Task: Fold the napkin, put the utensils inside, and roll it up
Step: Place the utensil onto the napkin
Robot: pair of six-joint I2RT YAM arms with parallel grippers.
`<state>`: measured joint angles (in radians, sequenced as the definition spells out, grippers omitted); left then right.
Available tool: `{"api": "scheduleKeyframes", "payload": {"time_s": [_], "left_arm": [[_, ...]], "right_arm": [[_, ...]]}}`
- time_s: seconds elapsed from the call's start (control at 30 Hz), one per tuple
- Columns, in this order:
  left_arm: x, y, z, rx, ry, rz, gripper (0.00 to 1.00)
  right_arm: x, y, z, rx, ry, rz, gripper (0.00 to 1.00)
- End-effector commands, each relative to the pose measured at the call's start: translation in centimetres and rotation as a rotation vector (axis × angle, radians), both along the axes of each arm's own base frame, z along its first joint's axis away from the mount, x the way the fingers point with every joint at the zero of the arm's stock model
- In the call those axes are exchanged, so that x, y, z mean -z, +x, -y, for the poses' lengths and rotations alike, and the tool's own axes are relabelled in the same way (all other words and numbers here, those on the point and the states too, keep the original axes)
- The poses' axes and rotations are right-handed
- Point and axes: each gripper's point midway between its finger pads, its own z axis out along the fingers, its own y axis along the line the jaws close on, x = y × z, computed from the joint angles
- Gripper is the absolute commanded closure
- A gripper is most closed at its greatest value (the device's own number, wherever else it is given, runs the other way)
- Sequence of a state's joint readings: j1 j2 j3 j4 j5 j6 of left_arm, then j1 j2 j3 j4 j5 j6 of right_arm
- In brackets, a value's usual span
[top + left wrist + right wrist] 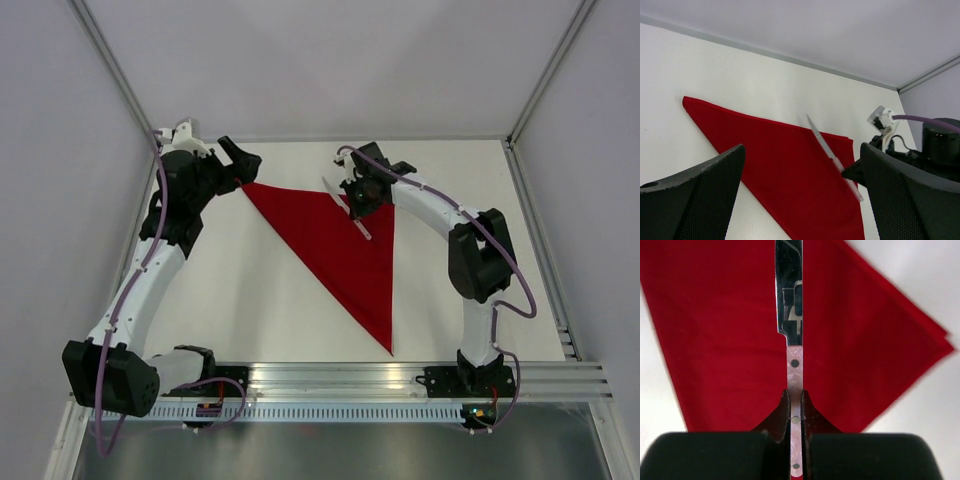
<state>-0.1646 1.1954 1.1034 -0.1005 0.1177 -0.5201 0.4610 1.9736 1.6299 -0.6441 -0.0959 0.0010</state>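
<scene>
The red napkin [340, 250] [775, 160] [715, 340] lies flat on the white table, folded into a triangle with its long point toward the near edge. My right gripper [357, 207] [795, 395] is shut on the pink pearly handle of a knife [363, 231] [825, 145] [789, 300], the only utensil in view. The knife hangs over the napkin's far right part, blade pointing away and to the left. My left gripper [243, 168] [802, 150] stands open high above the napkin's far left corner, nothing between its fingers.
The white table [250, 290] is enclosed by pale walls at the back and both sides. A metal rail [350, 375] carrying both arm bases runs along the near edge. The right arm's elbow [480, 255] rises to the right of the napkin.
</scene>
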Motion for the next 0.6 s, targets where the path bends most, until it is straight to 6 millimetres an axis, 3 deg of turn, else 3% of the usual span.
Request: {"api": "scheduleKeyframes", "payload": {"time_s": [0.0, 0.17, 0.3, 0.57], "left_arm": [[-3.2, -0.6, -0.6, -0.031, -0.026, 0.050, 0.00], [-3.7, -0.9, -1.1, -0.043, -0.016, 0.056, 0.00], [-3.8, -1.3, -1.3, -0.048, -0.009, 0.056, 0.00], [-4.0, -1.7, -1.7, -0.057, 0.004, 0.058, 0.00]], "right_arm": [[0.9, -1.6, -2.9, 0.015, 0.025, -0.089, 0.99], [2.8, -4.0, -6.6, -0.040, -0.001, -0.098, 1.00], [2.7, -5.7, -9.6, -0.084, 0.008, -0.066, 0.99], [4.0, -7.7, -11.5, -0.103, 0.008, -0.065, 0.99]]}}
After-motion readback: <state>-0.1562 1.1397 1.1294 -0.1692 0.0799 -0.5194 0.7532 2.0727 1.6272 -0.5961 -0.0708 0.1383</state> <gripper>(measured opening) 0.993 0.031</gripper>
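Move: The right hand, knife already in its fingers, is bound for the middle of the folded napkin's long slanting edge, about 10 cm back, 12 cm left and 9 cm below. The napkin's far right corner is some 13 cm ahead and 11 cm right of this hand, its near corner about 38 cm back and 10 cm right. From the idle left hand the middle of that edge is roughly 8 cm back, 13 cm right and 30 cm below. Still pinching the knife by its handle, the right hand carries it left and back over the napkin towards the long slanting edge, about 14 cm across, while sinking some 4 cm, mostly early on. The wrist turns roughly 10 degrees counter-clockwise; the fingers stay shut. The open left hand eases a couple of centimetres up, back and left. ##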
